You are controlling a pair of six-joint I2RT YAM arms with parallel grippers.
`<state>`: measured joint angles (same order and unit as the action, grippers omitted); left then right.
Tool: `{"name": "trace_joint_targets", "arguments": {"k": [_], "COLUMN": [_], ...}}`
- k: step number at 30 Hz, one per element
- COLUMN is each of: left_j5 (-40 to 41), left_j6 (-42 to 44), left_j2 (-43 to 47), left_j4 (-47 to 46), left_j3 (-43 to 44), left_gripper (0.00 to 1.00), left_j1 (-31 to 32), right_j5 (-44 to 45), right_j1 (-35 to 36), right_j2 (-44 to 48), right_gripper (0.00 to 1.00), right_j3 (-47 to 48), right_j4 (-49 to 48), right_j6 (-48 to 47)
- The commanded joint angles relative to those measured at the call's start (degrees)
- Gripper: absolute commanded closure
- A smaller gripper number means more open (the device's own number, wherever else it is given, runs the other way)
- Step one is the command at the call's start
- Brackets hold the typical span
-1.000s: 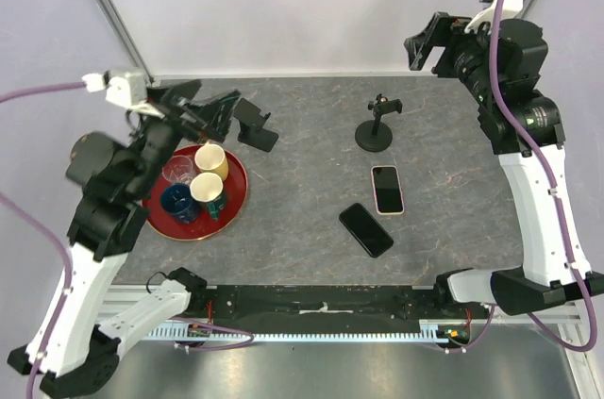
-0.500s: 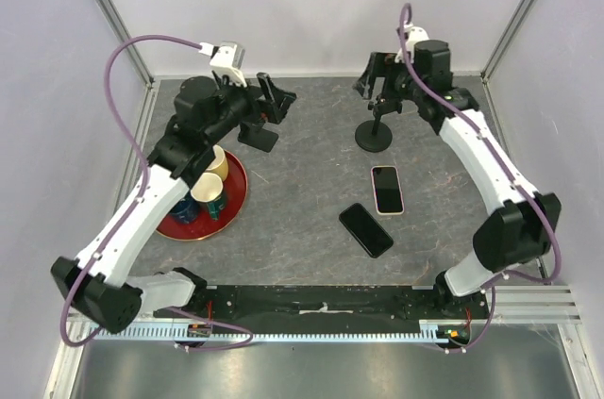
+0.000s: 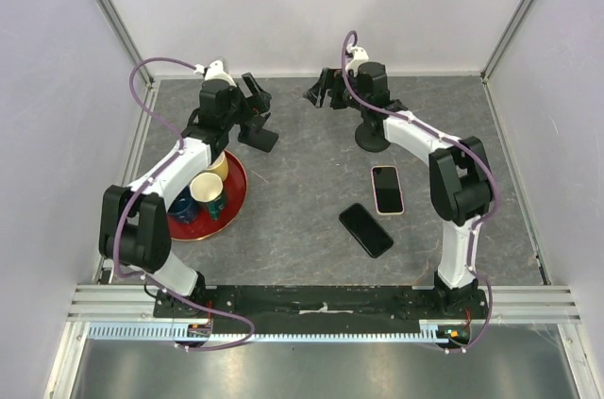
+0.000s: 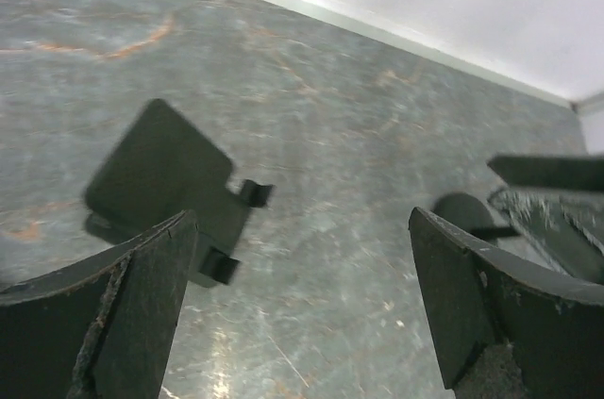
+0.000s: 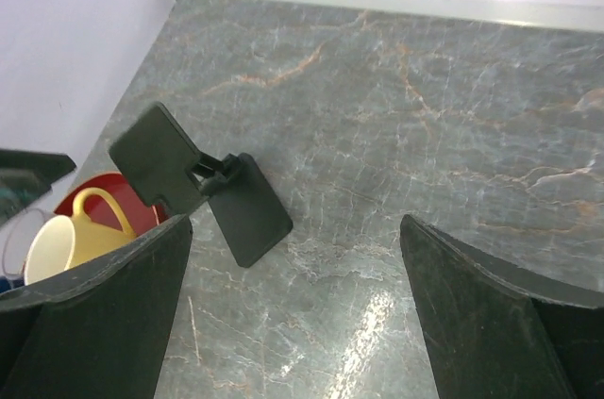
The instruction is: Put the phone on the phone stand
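A phone with a pink edge (image 3: 387, 189) and a black phone (image 3: 366, 229) lie flat on the grey table, right of centre. A black folding phone stand (image 3: 257, 135) sits at the back left; it also shows in the left wrist view (image 4: 170, 182) and the right wrist view (image 5: 203, 187). A second stand with a round base (image 3: 375, 140) sits at the back centre, partly hidden by my right arm. My left gripper (image 3: 253, 97) (image 4: 300, 220) is open and empty above the folding stand. My right gripper (image 3: 321, 90) (image 5: 294, 224) is open and empty, hovering right of that stand.
A red tray (image 3: 231, 201) holding several cups, among them a yellow mug (image 5: 66, 229), sits at the left, close to the folding stand. White walls and metal posts enclose the table's back and sides. The two grippers face each other at the back.
Both arms have swung in from raised, outward poses and stretched toward the table's back centre, ending near the folding stand. The phones and stands have not moved.
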<state>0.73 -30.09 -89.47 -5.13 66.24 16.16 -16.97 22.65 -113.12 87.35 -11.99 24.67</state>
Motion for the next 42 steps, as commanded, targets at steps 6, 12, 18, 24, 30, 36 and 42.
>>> {"name": "trace_joint_targets", "arguments": {"k": [6, 12, 18, 24, 30, 36, 42], "left_j5": [12.9, 13.4, 11.9, 8.4, 6.7, 3.1, -0.4], "left_j6": [-8.1, -9.9, -9.1, -8.3, -5.3, -3.8, -3.1], "left_j2": [-1.0, -1.8, -6.0, -9.1, -9.9, -10.2, -11.2], "left_j4": [-6.5, -7.9, -9.8, -14.8, -18.1, -21.5, -22.9], "left_j3": [-5.3, -8.6, -8.3, -8.1, -8.6, -9.8, -10.1], "left_gripper": [0.05, 0.14, 0.27, 0.39, 0.42, 0.47, 0.71], "left_j1": [-1.3, -1.8, -2.4, -3.1, -3.2, -4.2, -5.2], "right_j5": [-2.2, -2.8, -0.9, -0.1, -0.3, -0.3, -0.2], "right_j1": [0.5, 1.7, 3.7, 4.5, 4.8, 4.9, 5.0], "right_j2": [-2.1, -1.6, -2.3, -2.5, -2.7, -2.6, -2.6], "right_gripper": [0.02, 0.02, 0.02, 0.02, 0.02, 0.02, 0.02], "right_j3": [-1.0, -3.4, -3.5, -3.7, -3.6, -4.0, -4.3], "right_j4": [-11.6, -14.8, -14.3, -14.4, -13.9, -13.6, -13.6], "right_j6": [-0.8, -2.2, -4.2, -5.3, -5.9, -6.9, -7.1]}}
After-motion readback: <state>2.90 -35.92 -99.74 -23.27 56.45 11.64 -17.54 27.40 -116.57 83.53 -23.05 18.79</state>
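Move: The phone stand lies just beyond the left hand and well below it: about 3 cm ahead, 3 cm left and 13 cm down. The yellow mug stands roughly 5 cm back and 12 cm left of that hand, and the middle of the red tray some 12 cm back and 18 cm left, both lower than the hand too. From the right hand the phone stand is about 3 cm ahead, 15 cm to the left and 12 cm below. The left hand sinks about 11 cm, swinging some 4 cm left and turning roughly 15 degrees counter-clockwise early on, with its fingers closing from wide open, then eases forward and back up about 2 cm, undoing part of the turn as the fingers come around the lower left edge of the phone stand's back plate. Meanwhile the right hand, open and empty, shifts about 5 cm left towards the stand and a little down, tips up slightly, and then holds there. ##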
